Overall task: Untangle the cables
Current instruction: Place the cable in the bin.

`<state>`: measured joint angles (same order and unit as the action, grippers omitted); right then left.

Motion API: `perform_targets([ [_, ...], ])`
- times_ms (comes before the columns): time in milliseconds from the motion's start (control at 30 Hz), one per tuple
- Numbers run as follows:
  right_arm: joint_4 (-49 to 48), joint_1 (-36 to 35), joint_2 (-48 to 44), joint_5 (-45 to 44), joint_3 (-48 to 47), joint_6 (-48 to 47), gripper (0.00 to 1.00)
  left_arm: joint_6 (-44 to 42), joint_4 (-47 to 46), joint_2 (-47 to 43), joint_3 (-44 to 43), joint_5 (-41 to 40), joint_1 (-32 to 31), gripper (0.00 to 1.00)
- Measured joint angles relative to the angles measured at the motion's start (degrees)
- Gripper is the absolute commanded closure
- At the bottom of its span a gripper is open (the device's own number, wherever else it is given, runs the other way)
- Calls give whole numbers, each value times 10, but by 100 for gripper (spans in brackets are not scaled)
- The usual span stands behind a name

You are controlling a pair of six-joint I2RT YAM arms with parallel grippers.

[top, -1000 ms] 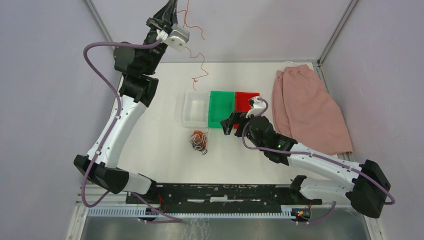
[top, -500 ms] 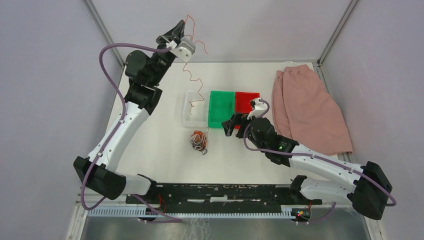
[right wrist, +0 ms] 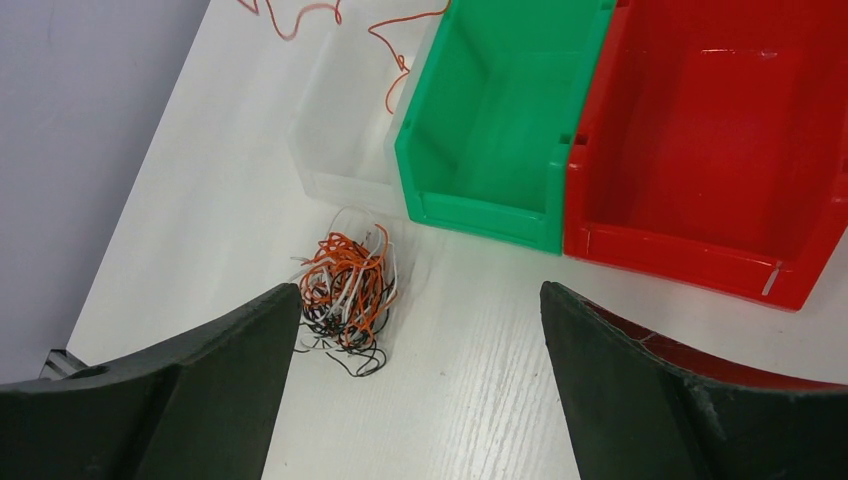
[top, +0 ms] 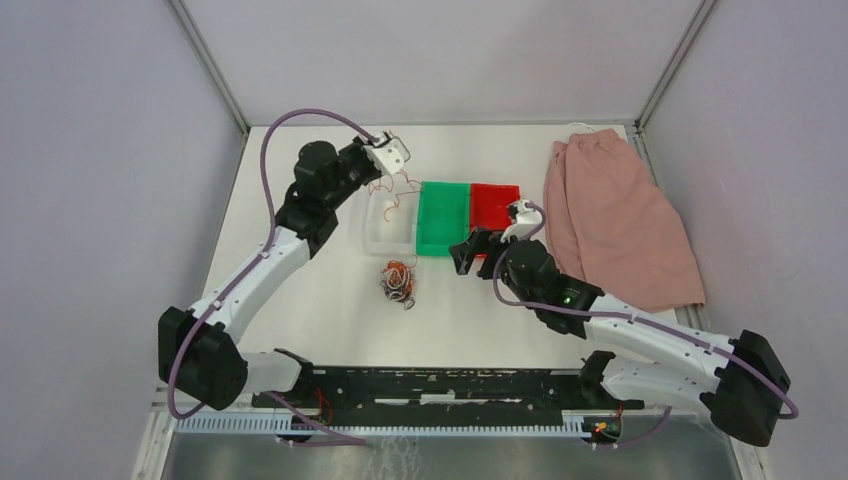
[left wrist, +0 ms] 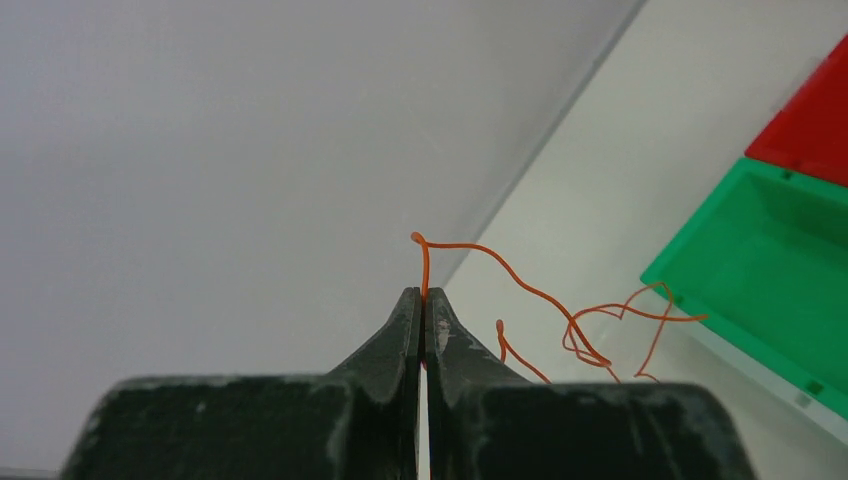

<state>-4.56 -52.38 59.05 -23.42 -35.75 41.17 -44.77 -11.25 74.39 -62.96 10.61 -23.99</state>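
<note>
The cables form a small clump of orange, black and white wires on the white table, just in front of the clear bin. One long orange wire is pinched in my left gripper, which is shut on it above the clear bin's far edge. The wire curls down into that bin. My right gripper stands wide open with nothing between its fingers, over the table right of the clump, in front of the green bin.
Three bins stand in a row: clear, green, red. A pink cloth lies at the right side. Grey walls enclose the table on three sides.
My left arm has come down from high near the back wall to well above the clear bin, lowering the orange wire into it. The right arm has barely shifted.
</note>
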Motion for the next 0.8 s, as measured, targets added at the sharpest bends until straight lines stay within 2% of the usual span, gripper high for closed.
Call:
perform_targets([
  [133, 4, 0, -3, -6, 0, 0, 4, -2, 34, 0, 27, -7, 0, 97],
  [533, 13, 0, -3, -10, 0, 0, 4, 2, 157, -3, 28, 17, 0, 97],
  [800, 29, 2, -3, -13, 0, 0, 4, 1, 195, 97, 28, -17, 0, 97],
])
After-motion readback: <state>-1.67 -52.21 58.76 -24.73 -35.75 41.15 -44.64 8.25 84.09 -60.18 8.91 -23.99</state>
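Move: The clear bin, where the orange cable is being taken, lies about 33 cm below the left hand and some 6 cm ahead, roughly level sideways. At bin height, the green bin stands about 6 cm ahead and 11 cm right. The cable tangle on the table is about 9 cm back and 2 cm right. From the right hand the clear bin is about 22 cm ahead, 17 cm left and 16 cm below. The single orange cable, still pinched in the left hand's shut fingers, is lowered towards the clear bin. The hand sinks some 17 cm, slower in the middle and faster again at the end, with hardly any net travel level with the table. Meanwhile the wrist tips the fingers from level to roughly 30 degrees downward, rolling slightly. ##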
